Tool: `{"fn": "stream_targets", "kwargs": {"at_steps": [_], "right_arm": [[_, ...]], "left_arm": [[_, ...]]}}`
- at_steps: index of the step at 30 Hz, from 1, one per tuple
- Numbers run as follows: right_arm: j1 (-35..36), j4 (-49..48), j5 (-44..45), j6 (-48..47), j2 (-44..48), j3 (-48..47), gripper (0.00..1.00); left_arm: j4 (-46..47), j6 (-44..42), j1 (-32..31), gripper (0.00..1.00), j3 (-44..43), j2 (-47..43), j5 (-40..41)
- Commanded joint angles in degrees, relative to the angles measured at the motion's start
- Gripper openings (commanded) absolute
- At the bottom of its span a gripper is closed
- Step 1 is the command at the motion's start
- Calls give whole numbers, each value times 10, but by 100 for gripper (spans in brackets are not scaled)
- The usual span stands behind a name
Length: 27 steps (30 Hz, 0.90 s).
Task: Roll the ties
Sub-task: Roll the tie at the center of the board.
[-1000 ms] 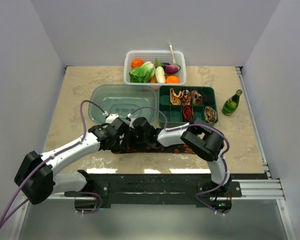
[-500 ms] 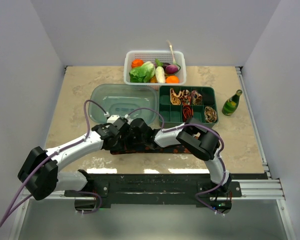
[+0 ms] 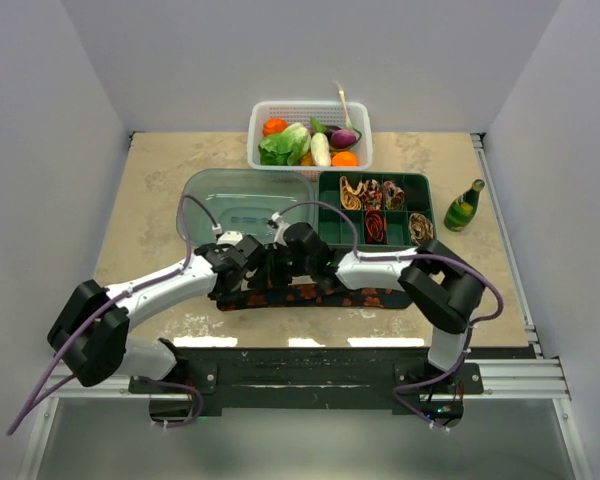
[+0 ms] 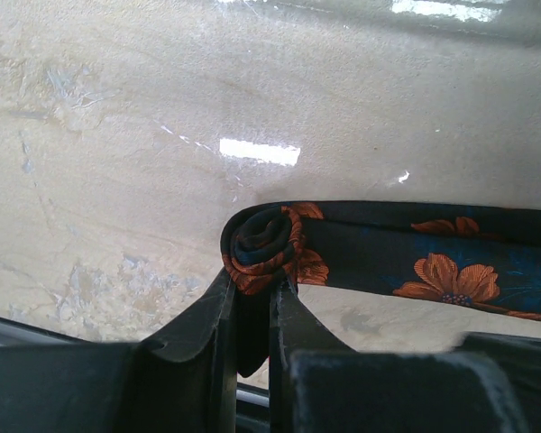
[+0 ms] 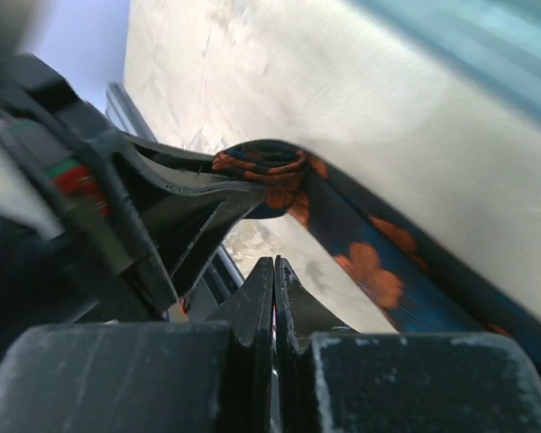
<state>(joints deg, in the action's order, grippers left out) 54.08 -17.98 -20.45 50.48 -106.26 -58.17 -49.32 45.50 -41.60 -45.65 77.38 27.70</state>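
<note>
A black tie [image 3: 360, 297] with orange flowers lies flat along the table's near edge. Its left end is wound into a small roll [image 4: 263, 242]. My left gripper [image 4: 251, 287] is shut on that roll, with dark fabric pinched between its fingers. In the top view the left gripper [image 3: 260, 272] meets my right gripper [image 3: 280, 268] over the tie's left end. The right gripper [image 5: 273, 269] is shut with nothing in it, just beside the roll [image 5: 263, 165] and the flat band [image 5: 371, 273]. Several rolled ties [image 3: 377, 224] sit in the green tray [image 3: 332, 232].
A white basket [image 3: 263, 109] of vegetables stands at the back. A clear plastic tub [image 3: 242, 203] lies left of the green tray, just behind the grippers. A green bottle [image 3: 464, 206] stands at the right. The table's metal front rail runs close below the tie.
The right gripper has shifted to the right and slightly back along the tie, and the right arm's elbow has swung out to the right. The left grip on the roll is unchanged.
</note>
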Motion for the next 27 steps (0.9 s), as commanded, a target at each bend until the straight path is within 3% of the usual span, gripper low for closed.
{"fn": "stream_targets", "kwargs": {"at_steps": [1,8,16,17,21,24,27], "right_arm": [[-45,28,26,-20,61,49,0],[-90,79,65,-59,134,103,0],[-121,108,88,-84,168,132,0],[-125,107,87,-85,169,134,0],[-127,108,85,-87,165,135,0],[-126,106,84,-87,162,138,0],[-127,105,84,-90,159,139,0]], "left_arm": [[-26,28,-17,0,-37,22,38],[-75,71,-63,0,-73,108,65],[-62,80,-110,1,-113,189,56],[-59,79,-110,4,-116,197,55],[-43,67,-117,35,-127,206,45],[-28,60,-121,48,-134,201,34],[-3,51,-123,54,-133,188,15]]}}
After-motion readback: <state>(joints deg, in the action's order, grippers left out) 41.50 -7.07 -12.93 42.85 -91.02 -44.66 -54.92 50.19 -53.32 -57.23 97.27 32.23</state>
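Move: The rolled end of the tie is already between the left fingertips, its middle about 1 cm ahead of them and 1 cm lower. The clear tray's middle is some 22 cm ahead and 7 cm right of the left hand. From the right hand the roll lies about 8 cm left, 2 cm back and 5 cm down; the green box is roughly 20 cm ahead and 28 cm right of that hand, about 5 cm lower. Ease the left gripper about 5 cm right and some 2 cm down, tilting it roughly 15 degrees left side up, keep the tie's roll pinched for most of the way, then open the fingers around it. Meanwhile sweep the shut right gripper about 13 cm right and 5 cm forward, away from the roll, sinking a little and turning clockwise. ##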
